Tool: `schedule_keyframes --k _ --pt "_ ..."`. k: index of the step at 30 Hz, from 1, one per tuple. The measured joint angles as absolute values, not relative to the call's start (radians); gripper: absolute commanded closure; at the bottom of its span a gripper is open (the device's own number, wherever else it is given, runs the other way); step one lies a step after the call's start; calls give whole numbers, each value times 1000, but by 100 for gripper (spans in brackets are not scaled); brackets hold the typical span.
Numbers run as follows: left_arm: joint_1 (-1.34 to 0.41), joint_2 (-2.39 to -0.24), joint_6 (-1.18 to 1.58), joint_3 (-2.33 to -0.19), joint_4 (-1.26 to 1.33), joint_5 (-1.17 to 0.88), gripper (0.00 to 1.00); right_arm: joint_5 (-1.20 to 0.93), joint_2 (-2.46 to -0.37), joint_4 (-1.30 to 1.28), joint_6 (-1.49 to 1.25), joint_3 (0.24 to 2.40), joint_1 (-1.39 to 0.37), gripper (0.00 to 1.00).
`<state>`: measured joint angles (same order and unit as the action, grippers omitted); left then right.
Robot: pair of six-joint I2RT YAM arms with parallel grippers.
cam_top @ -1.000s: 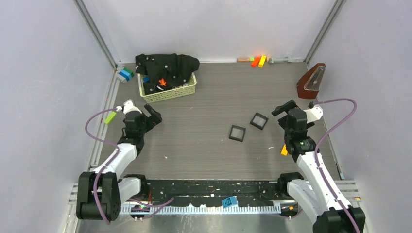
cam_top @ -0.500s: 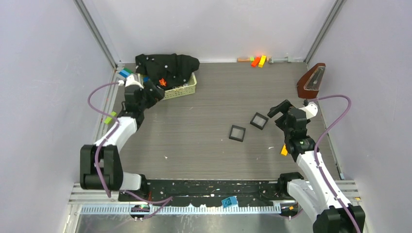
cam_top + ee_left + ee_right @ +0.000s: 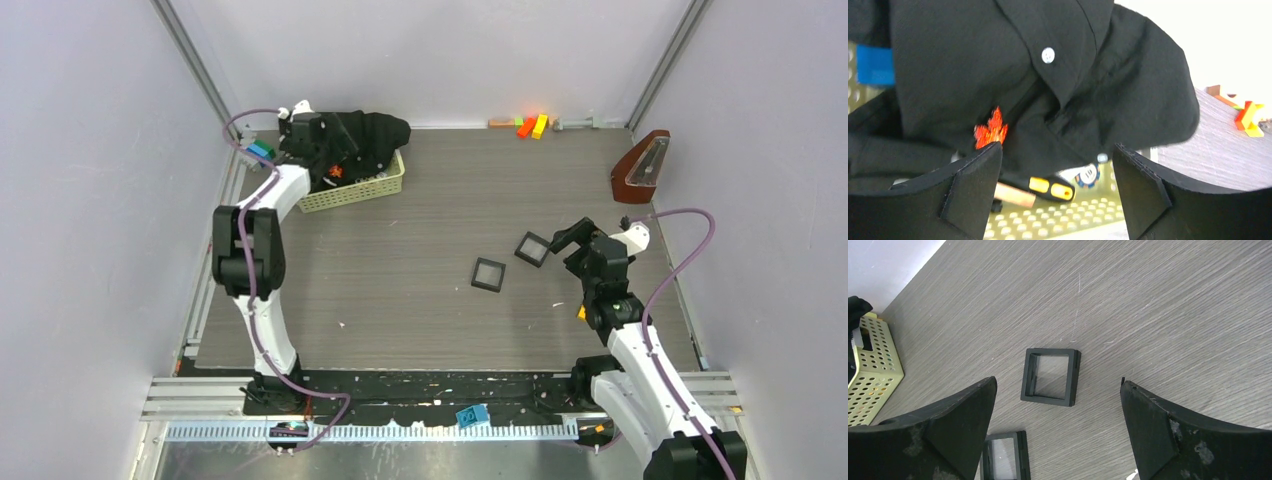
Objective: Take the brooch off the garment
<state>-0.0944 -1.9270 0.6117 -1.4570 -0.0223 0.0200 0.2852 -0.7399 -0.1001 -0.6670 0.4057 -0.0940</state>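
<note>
The black garment (image 3: 368,133) lies heaped over a yellow basket (image 3: 384,186) at the back left. The small orange-red brooch (image 3: 336,172) is pinned on its front fold. My left gripper (image 3: 328,152) hovers over the garment, open. In the left wrist view the brooch (image 3: 990,131) sits just above the left fingertip (image 3: 979,170), with cloth, the screwdriver handle, the poker chip and part of the basket between the jaws of my left gripper (image 3: 1057,150). My right gripper (image 3: 566,236) is open and empty, far off above the table. In the right wrist view it (image 3: 1058,384) hangs over a square black frame (image 3: 1050,376).
In the basket lie a black-and-yellow-handled screwdriver (image 3: 1048,187) and a poker chip (image 3: 1089,174). Two square black frames (image 3: 488,273) (image 3: 533,248) lie mid-table. Toy blocks (image 3: 530,125) sit by the back wall, a brown metronome (image 3: 640,168) at the right, and coloured blocks (image 3: 258,152) left of the basket.
My left arm has stretched from the left middle of the table to the basket, and its jaws have narrowed a little. The right gripper has drifted slightly left toward the frames.
</note>
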Motion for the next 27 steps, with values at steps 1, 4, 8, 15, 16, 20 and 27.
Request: schedule_keyframes --k 1,4,8,15,16,20,27 --pt "-99 -1966 610 -1503 -34 28 17 285 -734 -94 -664 400 -94 0" --pt "-104 -2068 609 -1605 -60 45 18 284 -722 -76 -657 388 -94 0" --pt "-104 -2191 606 -1724 -107 65 25 277 -718 -54 -655 375 -94 0" --pt "-104 -2293 602 -1822 -134 71 83 259 -736 -17 -656 371 -94 0" --pt "-104 -2294 600 -1824 -133 71 95 258 -739 -15 -656 371 -94 0" --pt "-104 -2298 587 -1845 -129 69 100 244 -746 -6 -656 370 -94 0" --pt "-104 -2218 560 -1768 -88 71 100 230 -746 -2 -655 370 -94 0"
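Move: From the left gripper, the garment's fold at the pointed end of its button strip lies about 7 cm ahead, level sideways and some 7 cm below. The red leaf is about 4 cm ahead, 5 cm left and 9 cm down; the upper white button lies 4 cm beyond the fold and 1 cm right of it, the lower one 3 cm ahead of the hand, 4 cm right. From the right hand the fold is roughly 24 cm ahead, 43 cm left. Bring the left gripper forward and down about 7 cm each onto the garment in the basket, to the right of the red leaf and just short of the upper white button, tipping the fingers a little steeper. Shut the wide-open fingers fully to pinch the black cloth there, then, keeping them shut, draw it up some 3 cm. ##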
